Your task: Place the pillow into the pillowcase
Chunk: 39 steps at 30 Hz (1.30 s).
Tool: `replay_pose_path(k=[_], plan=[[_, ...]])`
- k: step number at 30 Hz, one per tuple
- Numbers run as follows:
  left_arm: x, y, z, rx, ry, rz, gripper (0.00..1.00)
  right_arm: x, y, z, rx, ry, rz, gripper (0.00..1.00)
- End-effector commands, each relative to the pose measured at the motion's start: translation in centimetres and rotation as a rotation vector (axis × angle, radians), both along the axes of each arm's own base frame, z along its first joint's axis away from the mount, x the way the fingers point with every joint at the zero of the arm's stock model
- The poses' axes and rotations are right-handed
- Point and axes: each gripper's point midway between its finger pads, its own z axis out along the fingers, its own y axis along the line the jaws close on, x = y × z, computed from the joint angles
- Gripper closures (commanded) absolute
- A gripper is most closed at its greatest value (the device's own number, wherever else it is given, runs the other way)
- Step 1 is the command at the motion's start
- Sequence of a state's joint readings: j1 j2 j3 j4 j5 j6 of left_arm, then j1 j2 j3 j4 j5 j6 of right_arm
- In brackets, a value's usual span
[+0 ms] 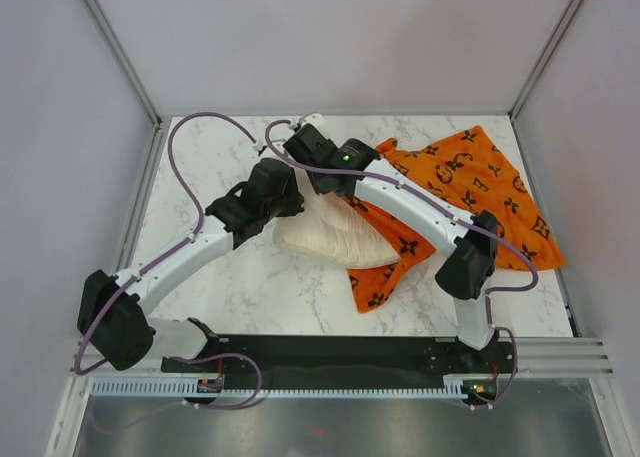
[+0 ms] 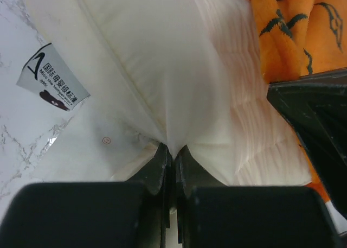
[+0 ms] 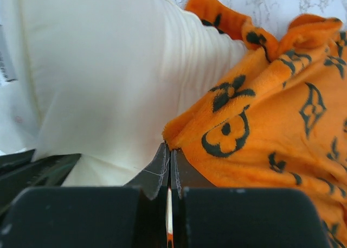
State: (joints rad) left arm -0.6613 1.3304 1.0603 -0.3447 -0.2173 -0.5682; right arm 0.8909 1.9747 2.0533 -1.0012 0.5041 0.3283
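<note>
The cream-white pillow [image 1: 335,239] lies mid-table with its right end against the orange pillowcase [image 1: 480,182]. The pillowcase is printed with black motifs and spreads wrinkled to the right. In the left wrist view my left gripper [image 2: 172,150] is shut on a pinch of the pillow [image 2: 162,69], with fabric gathered at the fingertips. In the right wrist view my right gripper [image 3: 169,150] is shut on the edge of the pillowcase [image 3: 271,123], orange cloth showing between the jaws, right beside the pillow [image 3: 108,80]. From above, both sets of fingertips are hidden under the wrists.
A printed label [image 2: 53,85] sticks out from the pillow over the marble table [image 1: 230,287]. The right arm's black link [image 2: 320,123] is close on the right of the left gripper. Frame posts and grey walls enclose the table.
</note>
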Motion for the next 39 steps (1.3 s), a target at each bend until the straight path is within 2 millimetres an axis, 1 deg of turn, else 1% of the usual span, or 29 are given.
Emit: replay_pose_path(k=[1, 2, 4, 5, 6, 7, 8, 9, 10, 11, 12, 13, 14, 15, 16, 17, 18, 19, 20, 22, 23, 24, 26, 27, 29, 30, 31, 36, 39], plan=[[1.1, -2.3, 7.4, -0.165, -0.171, -0.015, 0.98, 0.1, 1.9, 6.5, 0.161, -0.125, 0.019, 1.00], [1.0, -2.0, 7.7, -0.163, -0.178, -0.009, 0.98, 0.2, 1.2, 6.2, 0.154, -0.120, 0.004, 1.00], [0.7, -1.4, 7.1, -0.151, -0.174, 0.006, 0.98, 0.6, -1.5, 4.0, 0.109, -0.085, -0.046, 1.00], [0.5, -1.0, 6.8, -0.147, -0.172, 0.013, 0.98, 0.6, -3.4, 1.0, 0.056, -0.036, -0.080, 1.00], [0.3, -0.8, 6.6, -0.144, -0.172, 0.016, 0.98, 0.6, -4.1, 1.5, 0.093, -0.057, -0.090, 1.00], [0.1, -0.5, 6.3, -0.139, -0.168, 0.019, 0.98, 0.3, -4.5, 0.7, 0.107, -0.036, -0.083, 0.97], [0.0, -0.1, 5.4, -0.122, -0.159, 0.030, 0.98, -0.5, -5.5, -1.8, 0.075, 0.010, -0.077, 0.93], [-0.3, 0.3, 5.4, -0.120, -0.162, 0.037, 0.98, -0.6, -6.0, -1.2, 0.102, -0.008, -0.076, 0.88], [-0.3, 0.8, 4.9, -0.110, -0.156, 0.048, 0.98, -0.9, -6.5, -1.5, 0.097, -0.008, -0.071, 0.68], [-0.3, 1.2, 4.6, -0.107, -0.153, 0.060, 0.98, -1.9, -6.8, -2.9, 0.084, 0.028, -0.041, 0.58], [-0.7, 1.7, 4.0, -0.103, -0.146, 0.067, 0.98, -2.3, -6.6, -1.9, 0.107, -0.003, 0.010, 0.48], [-0.6, 2.2, 3.7, -0.108, -0.137, 0.080, 0.98, -2.9, -6.3, -1.7, 0.125, -0.005, 0.050, 0.30], [-0.8, 2.3, 3.3, -0.112, -0.125, 0.074, 0.98, -4.2, -5.9, -3.0, 0.136, 0.033, 0.115, 0.14], [-0.7, 2.7, 3.2, -0.121, -0.121, 0.084, 0.98, -5.0, -4.7, -1.3, 0.183, -0.021, 0.199, 0.02], [-0.8, 2.7, 3.3, -0.125, -0.118, 0.078, 0.98, -5.8, -4.1, -1.0, 0.196, -0.031, 0.250, 0.02], [-0.8, 2.5, 3.5, -0.133, -0.118, 0.071, 0.98, -7.2, -3.4, -1.9, 0.205, -0.011, 0.321, 0.02], [-0.8, 2.6, 3.8, -0.137, -0.119, 0.071, 0.98, -8.5, -1.8, -0.6, 0.236, -0.066, 0.399, 0.02], [-0.8, 2.7, 3.5, -0.128, -0.104, 0.067, 0.98, -9.2, -1.3, -0.6, 0.210, -0.100, 0.458, 0.02], [-0.7, 2.5, 4.2, -0.137, -0.106, 0.058, 0.98, -11.2, 0.0, -0.8, 0.216, -0.140, 0.538, 0.02], [-0.7, 2.6, 3.9, -0.122, -0.081, 0.057, 0.98, -12.2, 0.4, -1.2, 0.154, -0.233, 0.602, 0.02], [-0.6, 2.5, 4.3, -0.126, -0.081, 0.054, 0.98, -13.0, 0.1, -3.0, 0.113, -0.237, 0.624, 0.02], [-0.6, 2.6, 4.2, -0.123, -0.072, 0.053, 0.98, -13.4, 1.0, -2.3, 0.140, -0.297, 0.641, 0.02], [-0.8, 2.3, 4.4, -0.129, -0.062, 0.038, 0.98, -13.4, 0.5, -3.7, 0.080, -0.337, 0.646, 0.02], [-0.9, 2.4, 4.6, -0.137, -0.058, 0.043, 0.98, -13.3, 1.0, -4.0, 0.060, -0.368, 0.641, 0.02], [-1.2, 2.6, 5.0, -0.140, -0.053, 0.048, 0.98, -12.3, -0.4, -4.8, -0.062, -0.425, 0.582, 0.02], [-1.3, 2.6, 5.2, -0.140, -0.053, 0.046, 0.98, -12.3, 0.4, -4.4, -0.064, -0.474, 0.577, 0.02], [-1.4, 2.7, 5.2, -0.137, -0.048, 0.045, 0.98, -11.9, -0.1, -4.3, -0.098, -0.506, 0.540, 0.02], [-1.8, 2.1, 5.8, -0.146, -0.030, 0.011, 0.98, -11.4, 1.0, -5.2, -0.155, -0.558, 0.562, 0.02], [-1.8, 1.4, 6.3, -0.166, -0.023, -0.019, 0.98, -10.4, 1.1, -5.9, -0.236, -0.598, 0.496, 0.02]])
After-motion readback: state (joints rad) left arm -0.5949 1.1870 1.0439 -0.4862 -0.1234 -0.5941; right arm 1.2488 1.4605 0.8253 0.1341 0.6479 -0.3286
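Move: My right fingers are shut on the pillowcase's edge, with most of the pillowcase spread about 35 cm to their right and roughly level. The pillow's near edge sags some 13 cm back, straight behind that hand and about 10 cm lower. Near the pillow's edge, the pillowcase's loose near corner lies 12 cm to the right and 25 cm back. From my left hand, pinching the pillow, the near edge is about 9 cm back, 7 right and 9 below. I draw the pillowcase's edge about 8 cm right and down with my right hand, let go of it with the fingers opening wide, then swing back and left around to the pillow's near edge, turning some 35 degrees counter-clockwise and tipping the fingers upward. The last bit eases down and forward with open jaws either side of the edge. My left hand keeps its pinch, bobbing and drifting about 3 cm left and back. ##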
